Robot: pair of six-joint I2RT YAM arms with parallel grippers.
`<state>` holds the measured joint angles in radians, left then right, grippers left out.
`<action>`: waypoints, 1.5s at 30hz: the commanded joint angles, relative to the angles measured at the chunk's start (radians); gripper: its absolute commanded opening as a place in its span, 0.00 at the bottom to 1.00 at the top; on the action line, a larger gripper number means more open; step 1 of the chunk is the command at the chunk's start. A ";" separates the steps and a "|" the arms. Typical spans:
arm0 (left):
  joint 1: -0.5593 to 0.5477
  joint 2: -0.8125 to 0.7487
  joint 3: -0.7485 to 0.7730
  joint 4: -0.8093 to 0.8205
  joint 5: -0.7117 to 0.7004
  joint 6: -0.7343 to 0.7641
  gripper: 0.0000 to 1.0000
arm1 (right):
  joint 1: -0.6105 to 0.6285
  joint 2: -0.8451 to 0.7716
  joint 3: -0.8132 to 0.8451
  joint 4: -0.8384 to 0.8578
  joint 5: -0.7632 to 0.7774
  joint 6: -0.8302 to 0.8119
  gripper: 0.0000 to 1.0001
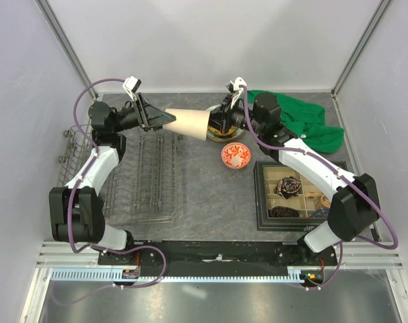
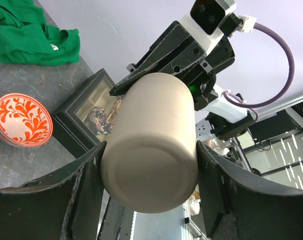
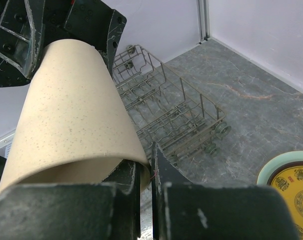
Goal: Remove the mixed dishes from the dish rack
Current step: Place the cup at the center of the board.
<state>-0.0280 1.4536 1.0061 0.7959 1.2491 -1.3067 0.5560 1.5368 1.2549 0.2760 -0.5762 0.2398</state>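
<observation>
The plain beige cup [image 1: 190,122] [image 2: 151,150] [image 3: 71,110] lies on its side in the air, held between both arms above the table's far middle. My left gripper [image 1: 165,119] [image 2: 150,150] clamps its narrow base, one finger on each side. My right gripper [image 1: 216,124] [image 3: 147,160] is shut on the wide rim, one finger inside and one outside. The grey wire dish rack [image 1: 147,182] [image 3: 176,110] sits at the left. A red-and-white bowl [image 1: 235,155] [image 2: 22,120] stands on the table. A yellow-gold plate [image 3: 294,187] lies on a pale green plate [image 3: 269,167].
A black compartmented tray [image 1: 295,195] [image 2: 86,115] holding small items sits at the right. A crumpled green cloth [image 1: 305,121] [image 2: 31,35] lies at the back right. White walls enclose the table on three sides.
</observation>
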 commanded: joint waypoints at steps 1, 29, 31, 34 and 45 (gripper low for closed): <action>-0.035 -0.022 0.000 -0.029 0.016 0.098 0.61 | 0.033 -0.015 0.008 0.084 -0.013 0.000 0.00; 0.169 -0.055 0.091 -0.141 0.131 0.227 0.99 | -0.042 -0.078 0.012 -0.041 0.051 -0.085 0.00; 0.207 -0.058 0.124 -0.317 0.135 0.317 0.99 | -0.041 -0.076 0.029 -0.133 0.099 -0.152 0.00; 0.235 -0.071 0.257 -0.728 0.069 0.747 0.99 | -0.042 -0.055 0.080 -0.272 0.182 -0.232 0.00; 0.237 -0.098 0.430 -1.449 -0.301 1.511 0.99 | -0.036 0.216 0.474 -0.889 0.417 -0.422 0.00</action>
<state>0.2081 1.3792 1.3945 -0.4114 1.1099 -0.1089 0.5140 1.6573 1.5814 -0.3237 -0.2825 -0.0853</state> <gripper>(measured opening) 0.993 0.053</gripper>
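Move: Some 20 cm ahead of the right hand, 7 cm to its right and 24 cm below lies the stack of plates with the yellow one on top; the patterned bowl is about 4 cm ahead, 11 cm to the right and 22 cm below. The cup is already held between both hands, its middle about 6 cm to the right of the left hand at its height; the dish rack's middle lies roughly 22 cm to that hand's left, level with it and 21 cm below. Opening fully, the left fingers let go of the cup's closed end, and that hand then backs off about 10 cm left over the rack and slightly forward, its fingers tipping down. The right hand keeps its shut pinch on the rim, waits, then carries the cup forward, right and down towards the plates, roughly 9 cm in all, rolling its left side down some 25 degrees and turning clockwise. ##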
